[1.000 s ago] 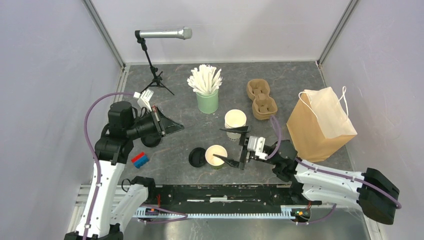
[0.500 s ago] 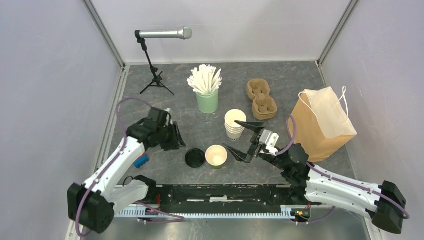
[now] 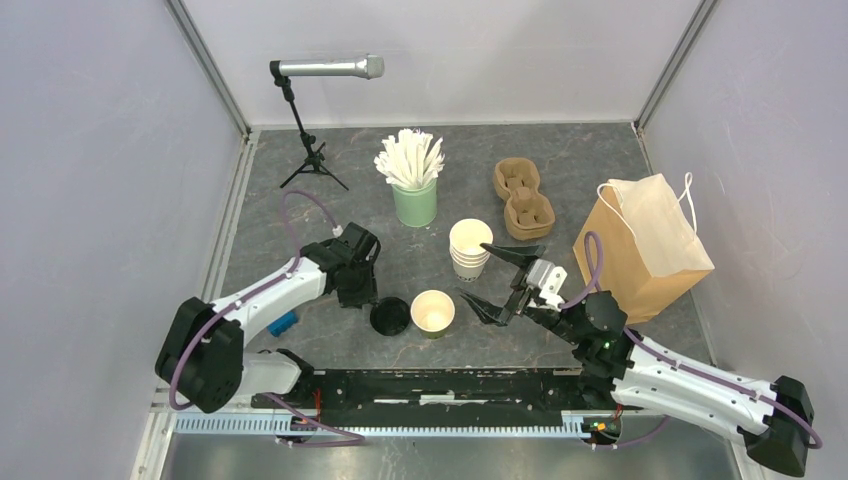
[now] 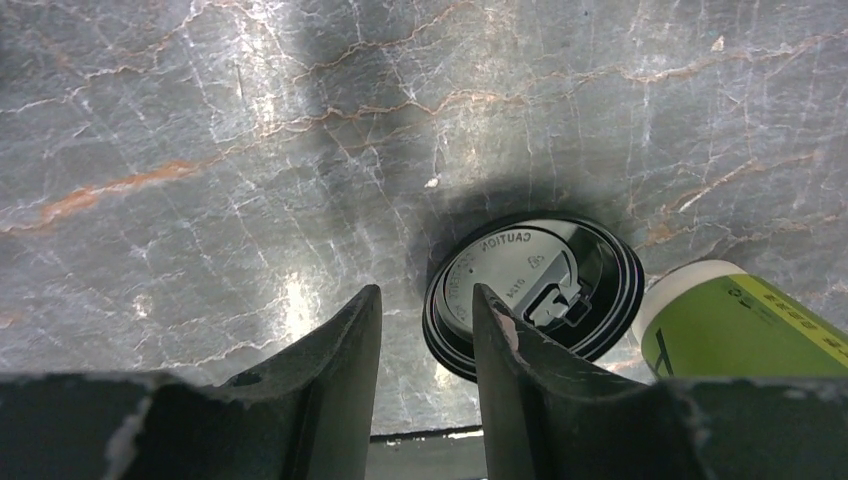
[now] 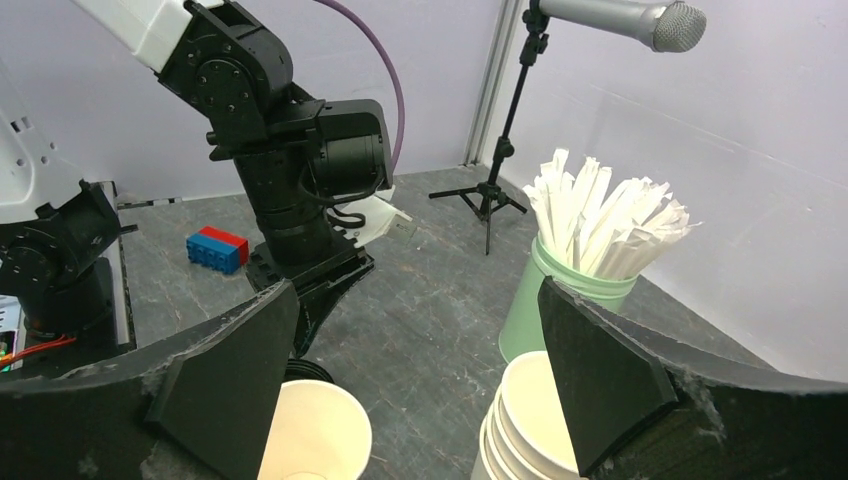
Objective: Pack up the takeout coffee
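Observation:
An olive-green paper cup (image 3: pixel 433 312) stands lidless near the front of the table, its cream inside showing (image 5: pixel 310 435). A black lid (image 3: pixel 390 315) lies flat on the table just left of it. My left gripper (image 3: pixel 357 292) hangs low beside the lid's left edge. In the left wrist view the left gripper (image 4: pixel 425 300) is open with the lid's left edge in the gap. The lid (image 4: pixel 540 285) sits partly behind the right finger (image 4: pixel 500 340), with the green cup (image 4: pixel 740 325) beyond it. My right gripper (image 3: pixel 473 270) is wide open and empty, between the green cup and the stack of cream cups (image 3: pixel 470 248).
A mint-green cup of white sticks (image 3: pixel 413 190) stands behind the stack. A cardboard cup carrier (image 3: pixel 522 198) and an open brown paper bag (image 3: pixel 640 250) are at the right. A microphone stand (image 3: pixel 305 130) is back left, and a blue-and-red block (image 3: pixel 283 322) lies by the left arm.
My left arm swung down to the black lid and its jaws opened. My right gripper drew back from around the green cup toward the cup stack.

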`<state>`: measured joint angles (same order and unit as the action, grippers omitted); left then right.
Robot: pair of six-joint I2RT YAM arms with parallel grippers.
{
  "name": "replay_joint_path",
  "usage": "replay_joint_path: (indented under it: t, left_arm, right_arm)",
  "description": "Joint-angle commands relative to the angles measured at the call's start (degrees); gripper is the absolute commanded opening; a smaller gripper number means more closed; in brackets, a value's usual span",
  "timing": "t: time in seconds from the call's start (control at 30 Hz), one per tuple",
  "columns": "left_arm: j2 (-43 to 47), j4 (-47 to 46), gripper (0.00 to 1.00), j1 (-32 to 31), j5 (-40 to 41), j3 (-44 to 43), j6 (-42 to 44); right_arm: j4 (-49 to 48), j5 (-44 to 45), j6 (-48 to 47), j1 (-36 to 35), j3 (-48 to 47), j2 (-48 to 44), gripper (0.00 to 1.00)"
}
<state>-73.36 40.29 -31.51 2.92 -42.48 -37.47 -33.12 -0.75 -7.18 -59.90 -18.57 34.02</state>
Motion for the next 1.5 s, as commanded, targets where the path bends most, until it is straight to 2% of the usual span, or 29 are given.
replay_joint_path:
  t: [0.0, 0.43, 0.5, 0.63, 0.73, 0.87, 0.97, 1.1, 1.2, 1.3, 1.37, 1.47]
  left_arm:
    - [-1.7, -5.1, 0.46, -0.6, 0.8, 1.1, -2.0]
    - [-5.4, -8.6, 0.43, -2.2, 0.5, 3.8, -1.6]
    - [-5.6, -8.9, 0.38, -2.4, 0.6, 4.2, -1.5]
    - [-3.8, -8.4, 0.20, -2.5, 0.5, 4.4, -1.5]
    - [-0.7, -6.0, 0.11, -2.5, 1.0, 2.4, -1.4]
    - [4.1, -1.2, 0.06, -2.4, 1.9, -2.1, -1.4]
    - [8.3, 0.8, 0.02, -2.3, -0.4, -6.2, -1.8]
    - [13.1, 2.4, 0.02, -1.9, -2.7, -11.1, -3.1]
    - [15.5, 3.1, 0.02, -1.6, -6.8, -14.1, -4.4]
    - [18.1, -0.3, 0.02, -1.1, -14.1, -15.0, -6.7]
    - [20.0, -5.9, 0.02, -1.0, -22.0, -13.9, -10.6]
    - [22.1, -19.5, 0.02, -1.0, -35.3, -9.8, -19.6]
  right_arm:
    - [0.7, 1.6, -0.3, -0.1, 0.4, -0.4, 0.97]
    - [1.3, 2.5, -1.3, -0.1, 0.0, 1.2, 0.98]
    - [1.5, 2.6, -1.3, -0.1, -0.2, 1.5, 0.98]
    - [1.2, 2.5, -0.8, -0.1, -0.5, 2.4, 0.98]
    - [0.6, 1.7, -0.7, -0.1, -0.8, 3.6, 0.98]
    - [0.1, 0.2, -1.2, -0.1, -1.8, 5.5, 0.98]
    - [-2.1, -2.3, -1.8, -0.1, -2.2, 6.6, 0.98]
    - [-5.9, -2.8, -3.0, -0.2, -2.3, 6.3, 0.98]
    - [-10.5, -5.1, -5.1, -0.1, -0.9, 5.0, 0.98]
    - [-17.1, -10.2, -9.8, -0.1, 2.3, 3.0, 0.98]
    - [-23.8, -14.5, -13.1, -0.1, 6.4, 1.1, 0.98]
    - [-34.4, -18.0, -15.6, -0.2, 10.6, -0.4, 0.98]
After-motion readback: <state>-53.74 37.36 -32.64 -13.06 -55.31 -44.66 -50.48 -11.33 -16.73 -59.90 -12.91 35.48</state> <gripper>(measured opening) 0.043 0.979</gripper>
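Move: The black lid, lying underside up, has its middle about 5 cm right of the left hand, 2 cm back and 3 cm below it. The open cup with the green sleeve stands some 14 cm to the left hand's right and 4 cm back, the cup stack about 22 cm right and 9 cm ahead. From the right hand, the lid lies roughly 19 cm left, 1 cm ahead and 28 cm lower. The left hand, half open and pointing down, sinks the last 3 cm with its fingers either side of the lid's left rim, pinches that rim shut and lifts some 21 cm, easing about 6 cm right while the wrist swings the fingers some 40 degrees out to the right and forward. The right hand, empty and wide open, dips about 4 cm, then comes up 6 cm and draws back nearly 4 cm. ##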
